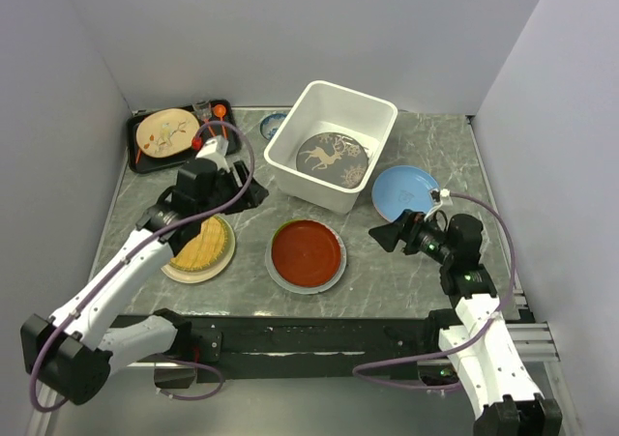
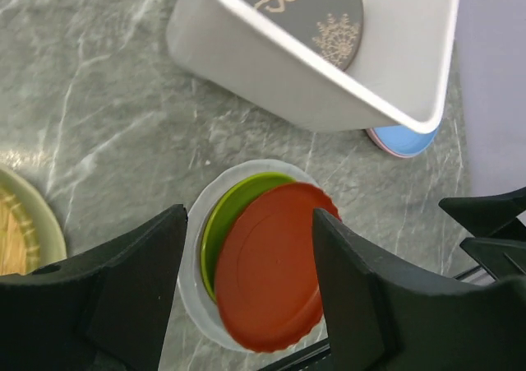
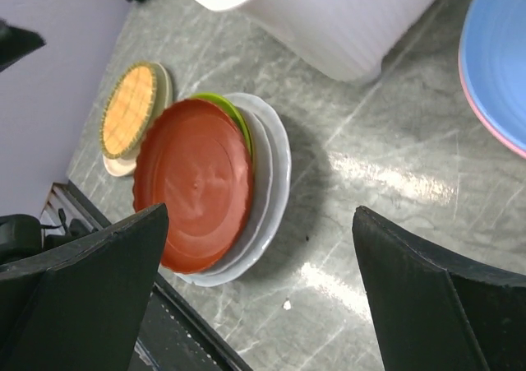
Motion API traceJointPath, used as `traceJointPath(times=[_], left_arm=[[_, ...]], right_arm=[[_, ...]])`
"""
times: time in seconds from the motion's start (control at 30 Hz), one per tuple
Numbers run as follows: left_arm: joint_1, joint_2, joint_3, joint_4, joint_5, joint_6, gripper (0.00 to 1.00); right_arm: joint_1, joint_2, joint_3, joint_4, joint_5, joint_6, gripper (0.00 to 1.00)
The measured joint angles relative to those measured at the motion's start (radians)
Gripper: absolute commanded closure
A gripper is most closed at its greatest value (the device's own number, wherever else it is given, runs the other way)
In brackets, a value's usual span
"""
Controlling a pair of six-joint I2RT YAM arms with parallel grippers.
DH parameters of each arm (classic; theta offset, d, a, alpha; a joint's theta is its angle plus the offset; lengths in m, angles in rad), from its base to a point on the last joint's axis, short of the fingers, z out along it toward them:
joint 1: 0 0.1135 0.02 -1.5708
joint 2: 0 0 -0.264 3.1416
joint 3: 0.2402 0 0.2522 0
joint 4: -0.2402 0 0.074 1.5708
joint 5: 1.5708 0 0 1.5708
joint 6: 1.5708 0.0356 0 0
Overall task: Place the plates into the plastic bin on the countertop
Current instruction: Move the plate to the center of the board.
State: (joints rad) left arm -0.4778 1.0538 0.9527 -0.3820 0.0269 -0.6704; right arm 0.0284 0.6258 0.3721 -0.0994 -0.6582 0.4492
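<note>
The white plastic bin [image 1: 287, 171] stands at the back middle of the countertop [image 1: 387, 276] and holds the grey reindeer plate [image 1: 331, 159]. In front of it a red plate [image 1: 307, 252] tops a lime green plate [image 2: 223, 216] and a white plate [image 2: 191, 285]. A light blue plate [image 1: 406, 189] rests on a pink one to the right of the bin. The woven yellow plate [image 1: 203, 246] lies on a cream plate at the left. My left gripper [image 1: 251, 192] hovers left of the bin, open and empty. Beside the blue plate my right gripper [image 1: 385, 235] is wide open and empty.
A flat black tray [image 1: 145, 160] at the back left carries a cream twig-pattern plate [image 1: 166, 133]. A small blue-rimmed dish [image 1: 274, 124] sits left of the bin. White walls close in the left, back and right sides. The black base rail [image 1: 309, 337] runs along the near edge.
</note>
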Motion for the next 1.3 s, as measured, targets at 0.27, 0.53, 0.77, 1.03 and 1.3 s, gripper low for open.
traceJointPath(times=[0.27, 0.53, 0.77, 1.03, 1.3], left_arm=[[-0.001, -0.044, -0.072, -0.017, -0.047, -0.003, 0.33], [-0.002, 0.003, -0.171, 0.016, -0.031, -0.003, 0.38], [-0.004, 0.006, -0.204, 0.054, 0.0, -0.002, 0.39], [-0.004, 0.011, -0.209, 0.09, 0.026, 0.004, 0.38], [-0.004, 0.011, -0.23, 0.117, 0.048, 0.004, 0.37]], right_arm=[[0.0, 0.043, 0.0, -0.044, 0.051, 0.001, 0.0], [0.0, 0.043, 0.0, -0.051, 0.119, 0.007, 0.0], [0.002, 0.049, 0.0, -0.053, 0.191, 0.033, 0.03], [-0.005, 0.105, 0.046, -0.118, 0.464, 0.134, 0.05], [-0.137, 0.246, 0.094, -0.069, 0.533, 0.201, 0.34]])
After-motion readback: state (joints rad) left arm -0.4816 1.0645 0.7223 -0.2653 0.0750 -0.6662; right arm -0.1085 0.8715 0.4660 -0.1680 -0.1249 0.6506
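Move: The blue plate lies about 15 cm ahead of the right hand, 11 cm to its right and some 14 cm below. The bin stands about 22 cm ahead of that hand and 10 cm to its left; the red plate, on its stack, is level with it and 16 cm to its left. From the left hand, the blue plate is about 9 cm ahead and 36 cm to the right, the red plate some 6 cm back and 9 cm to the right. The right hand heads for the near edge of the blue plate, touching nothing: a slow start, then a quicker sweep about 11 cm right and 6 cm forward, sinking nearly 5 cm. Its wrist swings some 40 degrees clockwise and tips down while the fingers narrow from wide open to about two-thirds. The left hand sinks about 8 cm near the red plate, then hovers, fingers still open. ##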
